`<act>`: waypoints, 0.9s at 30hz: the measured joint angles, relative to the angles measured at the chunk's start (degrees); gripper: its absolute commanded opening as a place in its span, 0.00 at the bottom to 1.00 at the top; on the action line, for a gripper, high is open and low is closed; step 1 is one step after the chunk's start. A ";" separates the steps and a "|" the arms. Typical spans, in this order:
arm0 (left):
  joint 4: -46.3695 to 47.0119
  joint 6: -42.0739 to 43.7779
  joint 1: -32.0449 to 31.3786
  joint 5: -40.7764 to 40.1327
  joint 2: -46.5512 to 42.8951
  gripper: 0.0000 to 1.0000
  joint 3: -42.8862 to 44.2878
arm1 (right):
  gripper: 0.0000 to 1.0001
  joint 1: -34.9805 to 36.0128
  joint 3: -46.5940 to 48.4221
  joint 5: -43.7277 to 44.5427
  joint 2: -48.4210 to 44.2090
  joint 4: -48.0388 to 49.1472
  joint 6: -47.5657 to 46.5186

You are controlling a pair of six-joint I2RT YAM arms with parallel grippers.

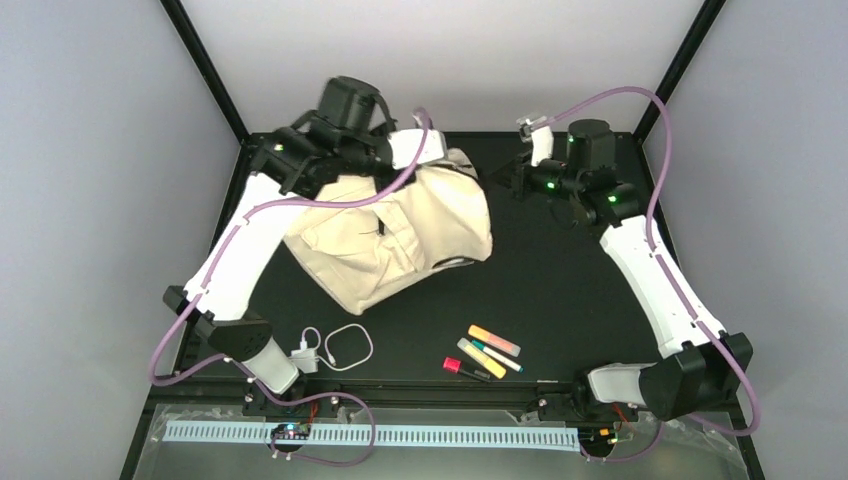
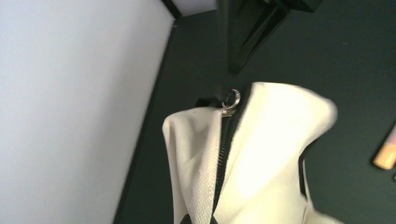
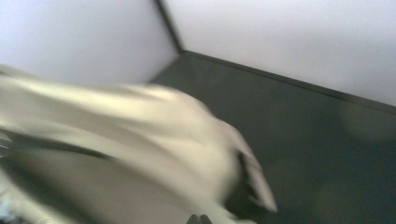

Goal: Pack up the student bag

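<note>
The student bag [image 1: 400, 235], soft cream fabric with a dark zipper, lies slumped at the back left of the black table. My left gripper [image 2: 201, 220] reaches over its top and is shut on a fold of the fabric beside the zipper line. In the left wrist view the metal zipper pull [image 2: 230, 102] sits at the far end of that fold. My right gripper [image 1: 505, 182] hovers just off the bag's right upper corner. Its fingertips [image 3: 199, 219] are pressed together with nothing between them, and the bag [image 3: 116, 149] shows as a blur in front of them.
Near the front edge lie a white charger with a looped cable [image 1: 335, 348], an orange highlighter [image 1: 493, 340], a yellow one [image 1: 480, 358], a green-capped pen [image 1: 497, 357] and a red-capped marker [image 1: 462, 369]. Grey walls and black frame posts close in the table's back and sides.
</note>
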 measured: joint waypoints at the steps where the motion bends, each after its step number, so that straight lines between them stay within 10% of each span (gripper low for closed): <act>1: -1.33 0.00 0.17 -1.07 0.11 0.02 2.36 | 0.01 -0.26 -0.02 2.51 -0.22 -0.20 -0.35; 7: -4.68 0.28 2.75 -4.57 -3.13 0.02 10.78 | 0.01 -5.40 -3.41 10.27 0.39 -3.34 -1.62; 19: -5.31 0.46 3.02 -2.97 0.50 0.02 1.84 | 0.14 -2.32 -3.45 -5.40 -7.17 4.04 -3.82; 23: -4.66 0.61 4.04 -1.97 6.10 0.01 11.23 | 0.48 -2.56 -4.09 -4.94 -6.80 4.22 -4.66; 25: -4.37 1.01 4.55 0.52 6.12 0.02 13.44 | 0.92 -2.64 -5.05 -3.45 -6.51 4.17 -5.44; 27: -4.70 1.44 4.63 3.21 5.57 0.02 15.08 | 1.00 -2.67 -5.75 -1.51 -5.55 3.93 -6.40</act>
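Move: Some 5 cm to the left of the right hand and 3 cm below it, about level in reach, is the free upper corner of the bag. The bag's body hangs about 14 cm left of that hand, 9 cm nearer and 15 cm down; the highlighters lie roughly 30 cm back, 35 cm below. For the left hand, already gripping the bag's top edge, that body is about 6 cm left, 8 cm back and 15 cm below. Shaking the bag by its top edge, the left hand keeps its pinch and jerks up about 7 cm while going left, sinks some 8 cm, then rises again with a swing forward. The shut, seemingly empty right hand swings right, forward and down away from the bag's corner, comes back and up past its starting height, tipping up about 10 degrees, then sinks a little as its fingers open well over halfway. ##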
